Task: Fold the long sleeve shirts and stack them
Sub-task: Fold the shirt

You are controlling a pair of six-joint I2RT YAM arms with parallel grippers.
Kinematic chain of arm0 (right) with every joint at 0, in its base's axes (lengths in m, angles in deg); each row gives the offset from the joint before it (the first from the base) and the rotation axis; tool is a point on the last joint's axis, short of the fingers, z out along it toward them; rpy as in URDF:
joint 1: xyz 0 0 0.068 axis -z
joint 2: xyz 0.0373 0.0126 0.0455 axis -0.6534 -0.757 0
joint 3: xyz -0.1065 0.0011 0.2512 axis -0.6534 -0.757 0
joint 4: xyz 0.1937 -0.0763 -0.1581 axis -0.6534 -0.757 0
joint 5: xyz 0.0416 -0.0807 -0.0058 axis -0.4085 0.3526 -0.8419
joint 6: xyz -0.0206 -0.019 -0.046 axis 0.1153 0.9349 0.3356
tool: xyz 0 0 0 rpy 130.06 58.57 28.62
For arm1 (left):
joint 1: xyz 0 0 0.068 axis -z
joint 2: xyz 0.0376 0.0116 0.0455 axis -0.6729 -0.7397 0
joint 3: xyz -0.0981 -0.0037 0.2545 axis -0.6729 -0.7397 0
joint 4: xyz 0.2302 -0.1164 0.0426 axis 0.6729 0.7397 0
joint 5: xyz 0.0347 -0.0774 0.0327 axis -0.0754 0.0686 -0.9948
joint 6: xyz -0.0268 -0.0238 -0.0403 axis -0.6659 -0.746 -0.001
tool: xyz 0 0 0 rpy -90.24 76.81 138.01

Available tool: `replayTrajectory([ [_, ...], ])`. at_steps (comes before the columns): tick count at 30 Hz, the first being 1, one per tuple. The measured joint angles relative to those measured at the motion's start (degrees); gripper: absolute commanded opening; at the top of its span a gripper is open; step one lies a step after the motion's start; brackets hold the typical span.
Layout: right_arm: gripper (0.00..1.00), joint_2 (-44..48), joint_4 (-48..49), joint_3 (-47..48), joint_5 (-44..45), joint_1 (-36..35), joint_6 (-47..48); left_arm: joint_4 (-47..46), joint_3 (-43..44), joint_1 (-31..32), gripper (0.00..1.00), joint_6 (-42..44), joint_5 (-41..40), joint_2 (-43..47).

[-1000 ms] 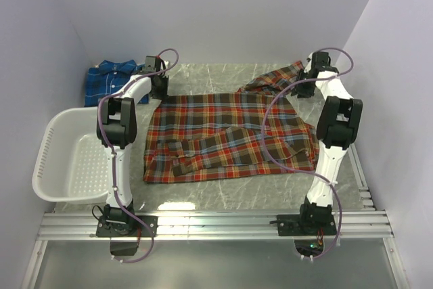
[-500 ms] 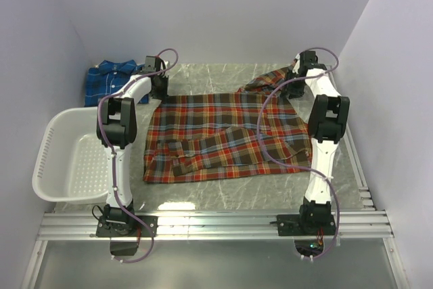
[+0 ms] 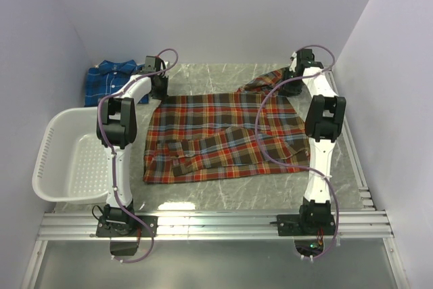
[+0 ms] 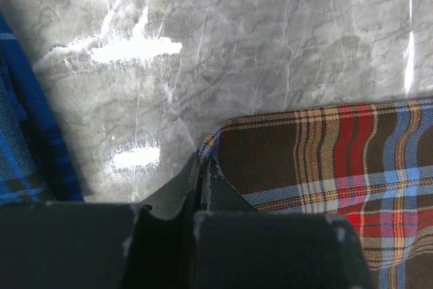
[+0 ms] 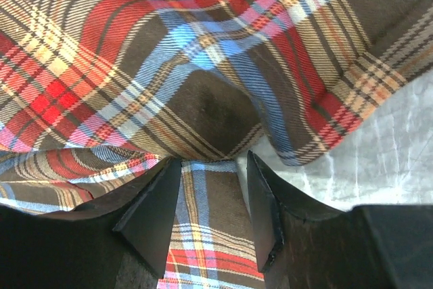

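Observation:
The red-orange plaid shirt (image 3: 223, 133) lies spread over the middle of the table, with one sleeve folded across its front and another bunched at the back right. My left gripper (image 3: 159, 89) is at the shirt's back left corner; in the left wrist view it (image 4: 201, 181) is shut on that corner (image 4: 223, 140). My right gripper (image 3: 287, 86) is over the bunched sleeve. In the right wrist view it (image 5: 210, 201) stands open, its fingers (image 5: 152, 211) apart with plaid cloth (image 5: 203, 45) lying between and ahead of them. The blue plaid shirt (image 3: 108, 79) lies folded at the back left.
A white slotted basket (image 3: 67, 160) stands at the left, beside the left arm. The blue shirt's edge (image 4: 20, 147) lies just left of my left gripper. Bare grey marble table (image 3: 203, 76) shows behind the shirt. Walls close in on the back and both sides.
The right arm has moved a little left and down over the bunched sleeve, and its jaws have widened. The left arm and both shirts have not moved.

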Motion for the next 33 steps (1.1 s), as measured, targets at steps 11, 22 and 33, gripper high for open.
replayTrajectory([
  [11,0.09,-0.98,-1.73,1.7,1.66,-2.91,1.62,0.17,0.0,0.0,0.0,0.02,-0.2,0.0],
  [22,0.0,-0.44,-1.05,0.61,2.19,-2.03,2.25,0.15,0.0,0.0,0.0,0.04,-1.38,0.15],
  [33,0.0,7.04,2.34,-6.78,3.17,-1.66,2.8,-0.26,-0.37,0.02,0.0,0.09,-1.6,4.24],
])
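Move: Already pinched in the left gripper is the far left corner of the plaid shirt; from there the near edge lies about 36 cm straight back, and the blue shirt some 19 cm to its left and 6 cm farther out. Just below the half-open right gripper is the far right corner, about 1 cm to its left; the loose sleeve lies some 8 cm left and 5 cm ahead, the near edge around 34 cm straight back, all about table height. Slide the right gripper about 2 cm left while closing its fingers to pinch the far right corner beside the loose sleeve, then ease it back to the right almost as far. Keep the left grip on its corner nearly still meanwhile, then raise both grippers together, roughly 3 to 4 cm straight up, the left slightly ahead. ##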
